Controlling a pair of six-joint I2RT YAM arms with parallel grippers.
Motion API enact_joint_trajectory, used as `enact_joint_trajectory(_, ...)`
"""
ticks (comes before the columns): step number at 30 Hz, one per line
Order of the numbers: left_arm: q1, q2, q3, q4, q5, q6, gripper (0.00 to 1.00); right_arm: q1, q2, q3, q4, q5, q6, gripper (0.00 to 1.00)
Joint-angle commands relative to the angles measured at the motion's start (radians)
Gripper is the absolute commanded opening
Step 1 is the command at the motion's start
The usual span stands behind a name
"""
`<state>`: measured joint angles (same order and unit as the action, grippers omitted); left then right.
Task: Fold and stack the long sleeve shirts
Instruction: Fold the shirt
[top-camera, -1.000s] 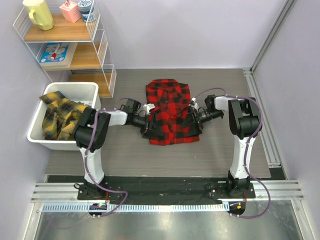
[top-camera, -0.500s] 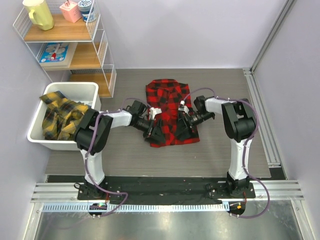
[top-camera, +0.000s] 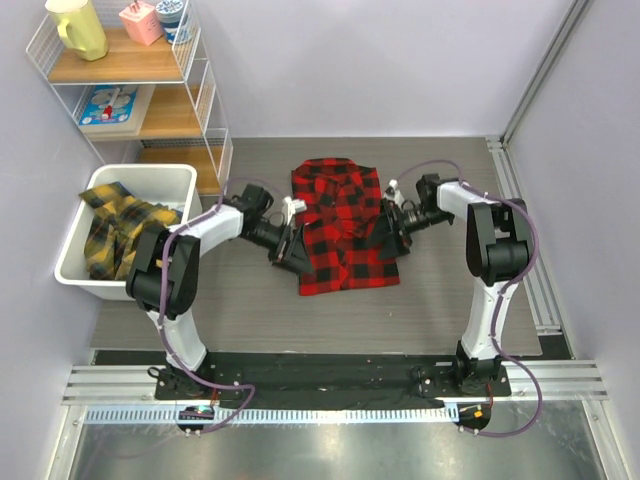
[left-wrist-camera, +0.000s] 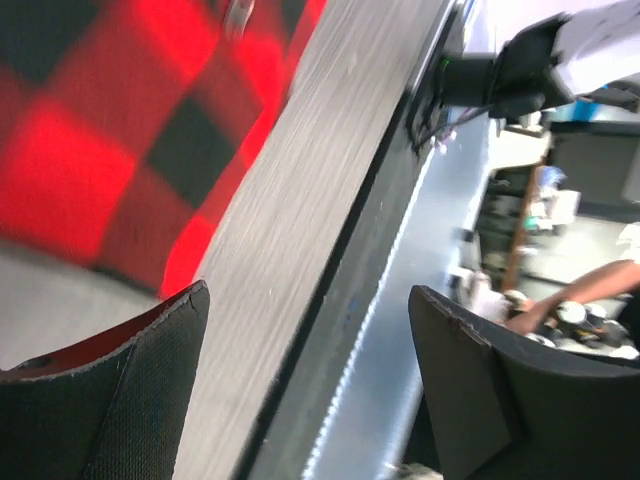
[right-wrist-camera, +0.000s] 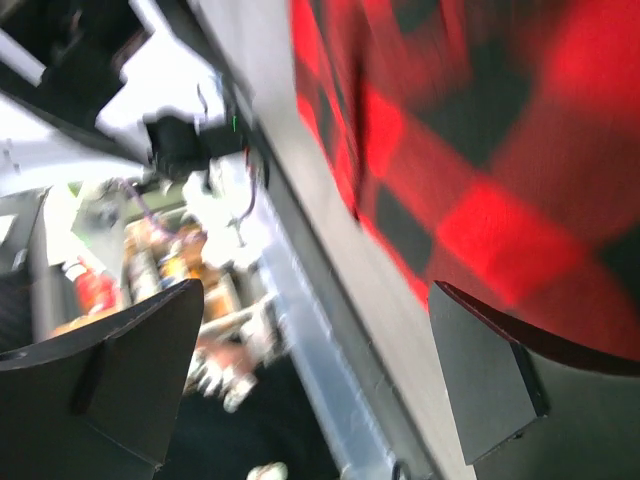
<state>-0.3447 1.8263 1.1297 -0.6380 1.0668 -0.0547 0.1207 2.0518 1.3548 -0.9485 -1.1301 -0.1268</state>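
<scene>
A red-and-black checked long sleeve shirt (top-camera: 340, 225) lies folded into a tall rectangle in the middle of the table, collar at the far end. My left gripper (top-camera: 291, 245) is moving above the table at its left edge, open, with nothing between the fingers. In the left wrist view the gripper (left-wrist-camera: 308, 300) frames bare table, and red check cloth (left-wrist-camera: 90, 130) lies up to the left. My right gripper (top-camera: 389, 228) is moving above the table at the shirt's right edge, open and empty. The right wrist view has the gripper (right-wrist-camera: 315, 290) beside the red cloth (right-wrist-camera: 480, 130). Yellow-and-black shirts (top-camera: 118, 238) are crumpled in the bin.
A white bin (top-camera: 150, 180) stands at the left of the table. Behind it a wire shelf (top-camera: 130, 100) holds a yellow jug, cups and a box. A metal rail (top-camera: 520, 230) runs along the table's right side.
Both grippers reached in over the shirt's lower part, then drew back out to its side edges. The shirt's lower half now lies flatter and squarer.
</scene>
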Motion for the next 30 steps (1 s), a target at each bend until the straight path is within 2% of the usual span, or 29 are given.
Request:
enact_joint_trajectory(1,-0.005,-0.001,0.168,-0.029,-0.013,0.061,0.81,0.036,-0.012,0.107,0.319,0.032,0.271,1.0)
enact_joint_trajectory(9,0.0,0.137,0.294,0.103,-0.079,-0.033,0.81,0.082,0.159,0.208,0.591,0.072,0.455,1.0)
enact_joint_trajectory(17,0.007,0.122,0.285,0.159,-0.099,-0.076,0.81,0.076,0.225,0.369,0.766,0.093,0.616,1.0)
enact_joint_trajectory(20,0.013,0.111,0.263,0.166,-0.106,-0.077,0.81,0.054,0.154,0.336,0.758,0.066,0.628,1.0)
enact_joint_trajectory(23,0.015,0.102,0.242,0.176,-0.108,-0.082,0.81,0.033,0.036,0.226,0.656,0.044,0.564,1.0)
enact_joint_trajectory(25,0.015,0.099,0.231,0.187,-0.108,-0.086,0.81,0.037,-0.033,0.172,0.525,0.04,0.472,1.0)
enact_joint_trajectory(30,0.016,0.1,0.22,0.21,-0.111,-0.097,0.81,0.066,-0.065,0.015,0.519,0.049,0.458,1.0)
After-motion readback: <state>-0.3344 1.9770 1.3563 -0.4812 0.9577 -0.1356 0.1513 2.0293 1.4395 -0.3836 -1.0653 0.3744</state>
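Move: The red-and-black shirt's middle lies about 11 cm ahead of the left hand and 9 cm to its right; from the right hand it is some 5 cm ahead and 7 cm to the left, with the cloth roughly 5 cm below both. Its collar end is about 20 cm ahead of the right hand and 8 cm to its left. The near hem runs some 7 cm back from the left hand, its middle 9 cm to the right. Both hands travel forward over the two sides of the shirt with fingers wide open: the left arcs up and down again about 9 cm farther out, rolling some 10 degrees, and then hovers over the left side. The right hand sweeps about 16 cm forward and 6 cm left over the right side towards the collar end, dipping close to the cloth midway and rolling about 15 degrees while turning clockwise, then draws back some 6 cm as it rises, holding nothing. ##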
